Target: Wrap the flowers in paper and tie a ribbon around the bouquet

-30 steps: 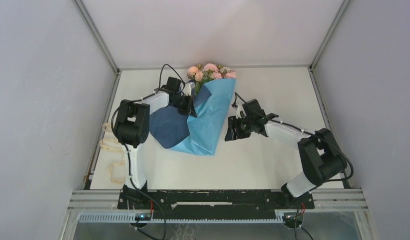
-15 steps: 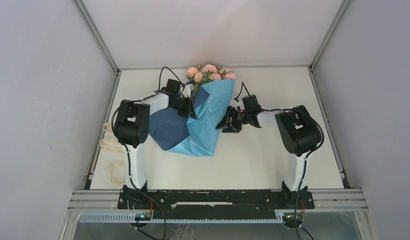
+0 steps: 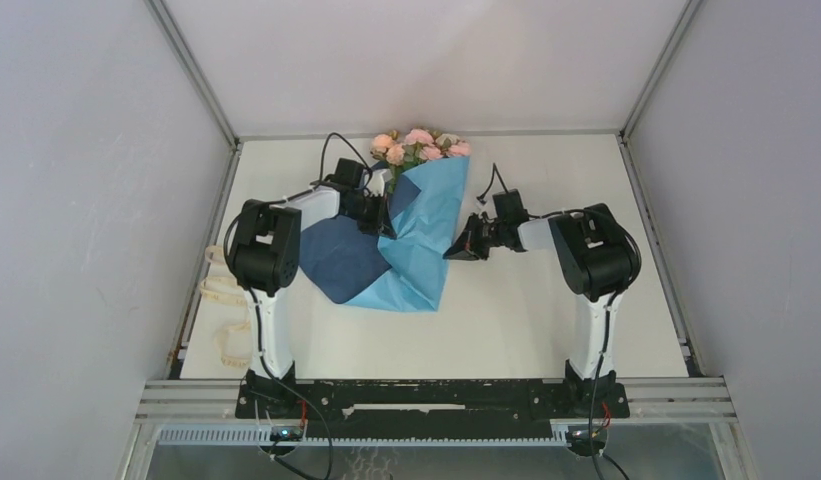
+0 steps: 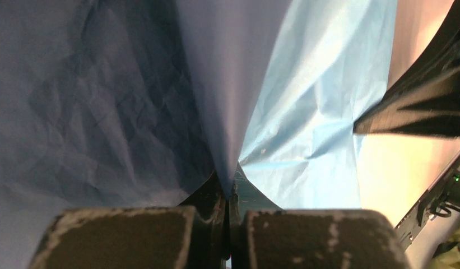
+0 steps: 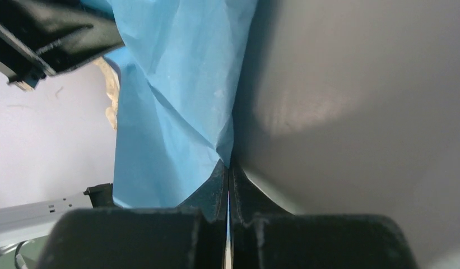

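The flowers, pink and cream blooms, lie at the table's back with their stems hidden under the paper. The sheet is folded over them, light blue on top, with a navy flap spread to the left. My left gripper is shut on a raised fold of the paper, pinched at the jaw tips. My right gripper is shut on the paper's right edge, which runs in between its tips. The ribbon lies looped by the table's left edge.
Grey walls close in the white table on the left, right and back. A black rail with both arm bases runs along the near edge. The right arm's elbow stands folded toward the table's right side.
My right gripper has moved left to the paper's right edge and shut on it, with the arm folding up. The left gripper has stayed shut on its fold.
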You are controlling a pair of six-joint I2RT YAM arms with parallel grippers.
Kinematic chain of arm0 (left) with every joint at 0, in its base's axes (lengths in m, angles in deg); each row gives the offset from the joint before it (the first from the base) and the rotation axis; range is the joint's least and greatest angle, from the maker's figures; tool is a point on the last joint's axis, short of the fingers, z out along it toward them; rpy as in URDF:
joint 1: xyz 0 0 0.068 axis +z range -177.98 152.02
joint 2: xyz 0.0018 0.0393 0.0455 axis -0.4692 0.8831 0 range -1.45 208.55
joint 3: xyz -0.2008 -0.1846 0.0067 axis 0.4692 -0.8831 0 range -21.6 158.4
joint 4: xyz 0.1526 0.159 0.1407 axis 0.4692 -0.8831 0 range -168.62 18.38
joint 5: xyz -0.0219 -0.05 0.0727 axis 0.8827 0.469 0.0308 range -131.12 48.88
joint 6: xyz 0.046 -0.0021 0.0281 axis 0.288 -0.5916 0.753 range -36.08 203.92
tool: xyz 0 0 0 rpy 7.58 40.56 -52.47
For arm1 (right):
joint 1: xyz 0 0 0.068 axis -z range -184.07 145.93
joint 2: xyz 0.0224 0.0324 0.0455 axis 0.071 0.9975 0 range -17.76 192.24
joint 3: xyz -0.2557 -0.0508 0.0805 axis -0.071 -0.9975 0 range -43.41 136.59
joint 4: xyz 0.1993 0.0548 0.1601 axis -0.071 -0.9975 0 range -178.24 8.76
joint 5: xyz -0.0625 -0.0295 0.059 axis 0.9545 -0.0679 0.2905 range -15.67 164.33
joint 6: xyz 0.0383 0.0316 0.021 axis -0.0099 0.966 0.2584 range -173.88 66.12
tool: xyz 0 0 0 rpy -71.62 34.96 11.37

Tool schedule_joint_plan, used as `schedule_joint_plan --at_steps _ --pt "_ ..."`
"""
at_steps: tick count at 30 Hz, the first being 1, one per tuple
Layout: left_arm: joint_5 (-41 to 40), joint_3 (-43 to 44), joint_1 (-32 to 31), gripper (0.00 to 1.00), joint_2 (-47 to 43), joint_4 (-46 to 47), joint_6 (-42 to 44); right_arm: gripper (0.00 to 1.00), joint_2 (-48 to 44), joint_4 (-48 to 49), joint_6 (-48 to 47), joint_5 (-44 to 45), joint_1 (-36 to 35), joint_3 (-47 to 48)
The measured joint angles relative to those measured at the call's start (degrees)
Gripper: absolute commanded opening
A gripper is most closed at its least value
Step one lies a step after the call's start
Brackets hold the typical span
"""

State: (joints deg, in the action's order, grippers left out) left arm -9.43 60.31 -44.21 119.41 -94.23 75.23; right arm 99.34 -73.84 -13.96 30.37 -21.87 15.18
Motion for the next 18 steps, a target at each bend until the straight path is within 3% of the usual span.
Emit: schedule_joint_plan --at_steps 10,11,13,18 --pt "2.9 3.0 -9.5 0.0 0.0 0.1 1.2 0.01 -11.5 -13.9 -10.1 7.4 10.3 -3.6" --pt "3.3 3.4 -10.1 0.0 0.0 0.5 1.0 0.12 -12.7 -15.1 -10.7 8.3 10.8 -4.4" --pt "3.5 3.5 -10.5 0.0 0.0 1.2 0.5 0.23 -14.8 -17.7 -12.0 10.1 11.1 -5.4" --pt "1.5 0.1 -8.9 0.0 0.1 3.6 -1.8 0.33 -18.3 -23.8 -15.8 16.8 10.2 -4.9"
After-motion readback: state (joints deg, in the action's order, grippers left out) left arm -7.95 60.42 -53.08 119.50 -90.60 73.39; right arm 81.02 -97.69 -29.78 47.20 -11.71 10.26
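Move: Both hands already pinch the wrapping paper just above the table: the right hand has its light-blue right edge, with bare table for it some 12 cm to the right. The flower heads lie about 27 cm ahead of the right hand and 6 cm left; its near right corner is 13 cm back and 2 cm left. From the left hand, holding the fold, the flap's middle is about 7 cm right and level, the flower heads 22 cm ahead and 7 cm right, the navy paper's middle 12 cm left and 3 cm back. The right hand pulls the pinched light-blue edge to its right, then opens its fingers part way and comes free of it, about 12 cm over and 2 cm higher, its fingertips tipping some 20 degrees more steeply down. Keeping its grip on the fold, the left hand goes along to the right by about 8 cm with a little back and up, turning slightly clockwise, then eases a bit left again and sinks nearly 2 cm. ##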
